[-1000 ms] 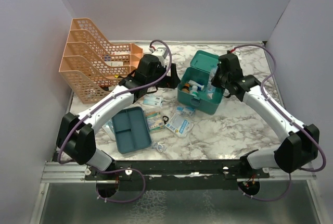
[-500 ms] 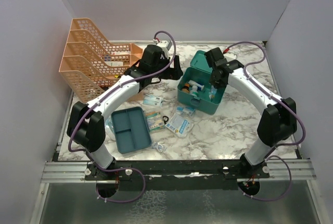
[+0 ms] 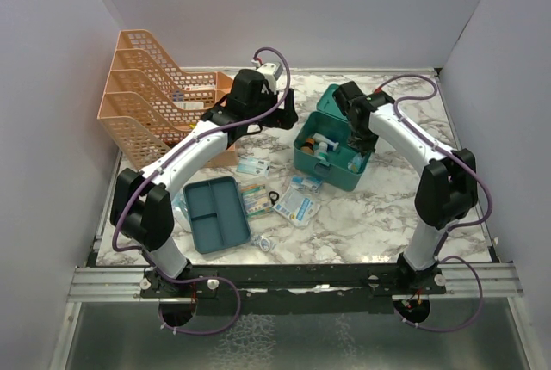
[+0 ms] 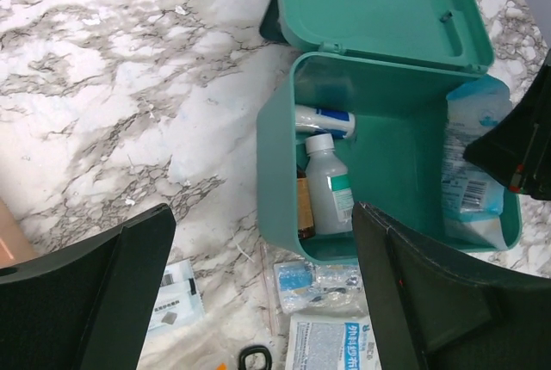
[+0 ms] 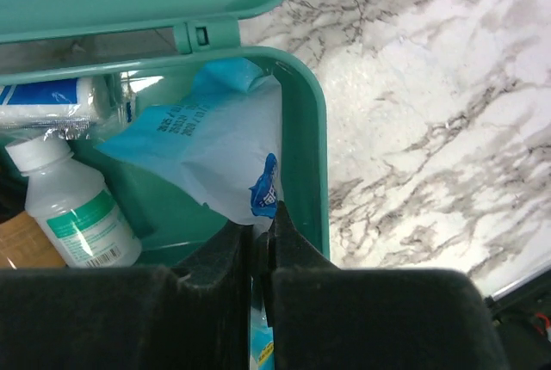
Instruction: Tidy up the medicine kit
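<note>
The medicine kit point(image 3: 327, 168) is a teal box with its lid point(image 3: 337, 101) swung open, standing right of centre. My right gripper point(image 3: 360, 139) reaches down into its right end, shut on a blue-and-white packet point(image 5: 207, 151) that leans against the kit's wall point(image 5: 307, 146); its fingertips point(image 5: 263, 225) pinch the packet's upper part. A white bottle point(image 5: 73, 206) and a tube point(image 4: 325, 120) lie inside. My left gripper point(image 3: 258, 125) hovers open above the table just left of the kit point(image 4: 277, 159), with nothing between its fingers point(image 4: 86, 292).
An orange mesh rack point(image 3: 151, 99) stands at the back left. A flat teal divided tray point(image 3: 215, 213) lies front left. Several sachets and packets point(image 3: 297, 206) and a small black ring point(image 4: 251, 358) lie between the tray and the kit.
The right arm turned and lowered its gripper, carrying the packet down into the kit's right end. The left arm rose and shifted slightly toward the back, still open.
</note>
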Available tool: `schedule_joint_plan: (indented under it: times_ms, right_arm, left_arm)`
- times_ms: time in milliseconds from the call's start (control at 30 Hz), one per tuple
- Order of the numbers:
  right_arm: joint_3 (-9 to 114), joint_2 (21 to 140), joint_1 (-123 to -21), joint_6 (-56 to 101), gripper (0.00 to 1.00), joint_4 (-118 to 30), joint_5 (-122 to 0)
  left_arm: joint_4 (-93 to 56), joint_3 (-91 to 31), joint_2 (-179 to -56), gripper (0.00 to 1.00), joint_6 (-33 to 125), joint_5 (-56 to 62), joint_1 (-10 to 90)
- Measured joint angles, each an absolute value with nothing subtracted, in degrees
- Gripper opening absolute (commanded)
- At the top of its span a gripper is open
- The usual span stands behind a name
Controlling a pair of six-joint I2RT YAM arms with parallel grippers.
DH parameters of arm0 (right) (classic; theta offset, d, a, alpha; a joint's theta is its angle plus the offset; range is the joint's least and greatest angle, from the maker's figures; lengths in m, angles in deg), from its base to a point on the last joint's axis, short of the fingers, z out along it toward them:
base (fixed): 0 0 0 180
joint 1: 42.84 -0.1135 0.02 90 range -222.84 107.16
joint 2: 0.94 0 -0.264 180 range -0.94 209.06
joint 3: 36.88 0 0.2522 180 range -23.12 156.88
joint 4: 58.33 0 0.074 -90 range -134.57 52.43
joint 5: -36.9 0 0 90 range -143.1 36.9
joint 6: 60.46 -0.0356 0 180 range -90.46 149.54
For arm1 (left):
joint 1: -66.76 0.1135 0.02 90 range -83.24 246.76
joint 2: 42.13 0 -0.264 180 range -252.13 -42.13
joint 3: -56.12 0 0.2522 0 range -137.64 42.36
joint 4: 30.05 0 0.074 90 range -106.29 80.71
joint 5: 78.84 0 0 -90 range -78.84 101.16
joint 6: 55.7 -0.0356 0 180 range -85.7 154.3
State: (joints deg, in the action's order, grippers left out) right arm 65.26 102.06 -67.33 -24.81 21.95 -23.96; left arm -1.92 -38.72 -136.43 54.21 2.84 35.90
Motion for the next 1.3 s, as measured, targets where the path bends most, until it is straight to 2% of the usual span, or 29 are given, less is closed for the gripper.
schedule_joint_plan:
  times_ms: [433,700,800,933,1033,1167,1300]
  right_arm:
    - [67.8,102.0,-67.6,-26.1,0.01,27.3,-29.1]
    - [67.2,107.0,-67.6,-29.8,0.01,28.6,-28.5]
    - [66.1,107.8,-67.6,-30.1,0.08,27.3,-28.2]
    - [66.1,108.0,-67.6,-29.5,0.35,25.5,-28.2]
    - [66.1,108.0,-67.6,-28.7,0.45,24.3,-28.2]
    - [66.1,107.4,-67.6,-27.4,0.47,23.0,-28.3]
    - [65.1,104.8,-67.6,-25.0,0.4,20.8,-29.0]
  left_arm:
    - [-1.6,-38.7,-136.2,0.87,52.8,3.0,36.5]
    - [-1.4,-38.0,-134.9,0.87,52.8,3.1,36.5]
    - [-1.4,-38.0,-134.5,0.87,52.8,3.1,36.5]
    - [-1.2,-38.0,-134.3,0.87,52.6,3.7,36.5]
    - [-1.2,-38.0,-134.3,0.87,52.5,4.1,36.6]
    - [-0.9,-38.0,-134.3,0.87,52.1,4.3,36.6]
    - [-0.5,-38.7,-134.3,0.87,51.5,4.4,36.6]
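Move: The right hand, already inside the green box near its right end and still pinching the blue-and-white packet, has the middle of the box floor about 5 cm to its left and some 5 cm below. The white bottle stands about 8 cm left and 2 cm ahead of the hand, with the brown bottle 3 cm farther left; the white-blue tube lies 8 cm left and 4 cm ahead. From the left hand, the box middle is roughly 10 cm right, 6 cm back and 17 cm down. Still pinching the packet, the right hand draws it back about 2 cm and slightly left, then lowers it some 3 cm towards the box floor, the wrist tipping about 10 degrees. The fingers then open to nearly half and let go of the packet, while the hand eases forward again and starts to rise. ##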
